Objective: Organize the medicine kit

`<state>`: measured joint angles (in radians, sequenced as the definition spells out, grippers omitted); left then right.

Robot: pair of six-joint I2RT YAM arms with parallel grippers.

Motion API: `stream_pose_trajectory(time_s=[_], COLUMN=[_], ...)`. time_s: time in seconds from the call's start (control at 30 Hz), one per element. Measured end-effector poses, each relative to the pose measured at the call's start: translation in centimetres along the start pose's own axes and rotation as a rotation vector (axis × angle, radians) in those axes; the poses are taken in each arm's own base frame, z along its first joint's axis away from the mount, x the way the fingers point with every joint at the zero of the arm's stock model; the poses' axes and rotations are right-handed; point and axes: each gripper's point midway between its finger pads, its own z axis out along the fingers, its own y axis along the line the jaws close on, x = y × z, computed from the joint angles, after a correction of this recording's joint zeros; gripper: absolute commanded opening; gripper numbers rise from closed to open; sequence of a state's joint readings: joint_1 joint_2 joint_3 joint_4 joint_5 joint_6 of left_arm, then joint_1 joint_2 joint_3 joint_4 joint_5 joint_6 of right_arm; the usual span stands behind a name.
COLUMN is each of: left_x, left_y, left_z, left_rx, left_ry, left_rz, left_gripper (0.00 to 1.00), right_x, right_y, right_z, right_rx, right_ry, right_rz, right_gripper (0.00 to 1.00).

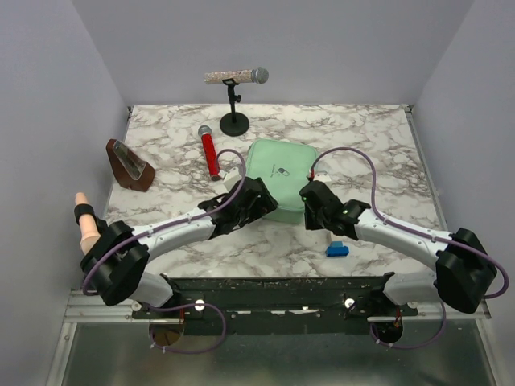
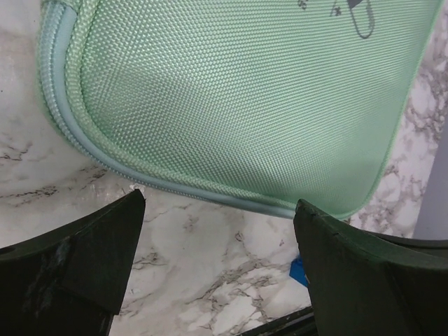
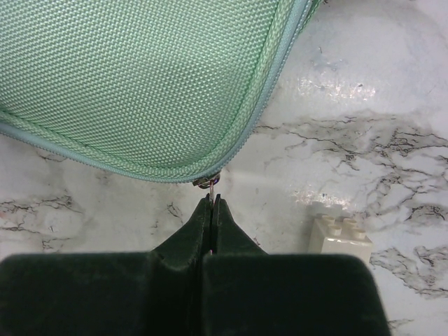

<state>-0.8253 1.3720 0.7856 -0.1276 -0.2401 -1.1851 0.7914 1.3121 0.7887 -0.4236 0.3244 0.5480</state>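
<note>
The medicine kit (image 1: 278,170) is a mint-green woven case with a zip round its edge, lying zipped shut mid-table. My left gripper (image 1: 259,195) is at its near left side. In the left wrist view it (image 2: 220,203) stands open, with bare marble between the fingers and the kit's (image 2: 231,98) rounded edge just beyond the tips. My right gripper (image 1: 311,195) is at the kit's near right corner. In the right wrist view it (image 3: 212,199) is shut on the small metal zipper pull (image 3: 208,183) at the edge of the kit (image 3: 133,77).
A red microphone (image 1: 211,153) lies left of the kit, and a microphone on a black stand (image 1: 235,80) is behind it. A brown wedge (image 1: 129,165) sits at far left. A blue block (image 1: 337,249) lies near my right arm, a white brick (image 3: 341,238) beside the right fingers.
</note>
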Motion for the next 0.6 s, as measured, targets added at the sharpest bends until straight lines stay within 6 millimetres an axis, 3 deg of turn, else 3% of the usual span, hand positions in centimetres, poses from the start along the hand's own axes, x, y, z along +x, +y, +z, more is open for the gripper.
stream_pose_trajectory(time_s=[0.13,0.23,0.5,0.6], left_x=[0.5,0.0,-4.1,-6.1], left_y=[0.9,1.0,2.9,3.7], left_z=[1.9,2.2,2.8,2.8], left_rx=[-0.051,-0.055,-0.067,-0.059], left_ry=[0.016,0.014,-0.032,-0.067], left_rz=[0.023,0.034,0.028,0.005], left_gripper=[0.98,0.9,0.53,0.19], right_x=[0.2,0.3,0.0,0.0], right_y=[0.4,1.0,5.9,6.8], right_z=[-0.1,-0.2,0.1,0.2], right_rx=[-0.002,-0.001,-0.039,-0.052], right_ry=[0.01,0.015,0.024,0.021], right_rz=[-0.014,-0.04,-0.145,-0.159], right_gripper=[0.01,0.0,0.01,0.01])
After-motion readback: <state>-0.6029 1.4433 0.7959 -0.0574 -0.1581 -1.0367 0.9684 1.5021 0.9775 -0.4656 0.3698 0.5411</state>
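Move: The left gripper, wide open, hovers over the medicine kit's near rim, which lies about 2 cm ahead and 3 cm below; the kit's middle is some 9 cm ahead and 3 cm to the right, and the red microphone roughly 17 cm ahead and 16 cm left. The right gripper already grips the zipper pull at the near-right corner, with the kit's middle about 12 cm ahead and 7 cm left, and the toy blocks about 3 cm back and 7 cm right. Keep the right fingers shut on the zipper pull and draw it left along the kit's near side, about 7 cm, turning the hand some 10 degrees counter-clockwise. Meanwhile dip the left gripper 2 cm, then sweep it forward and left, following the near rim as the kit turns, and close the fingers about halfway around that rim. ##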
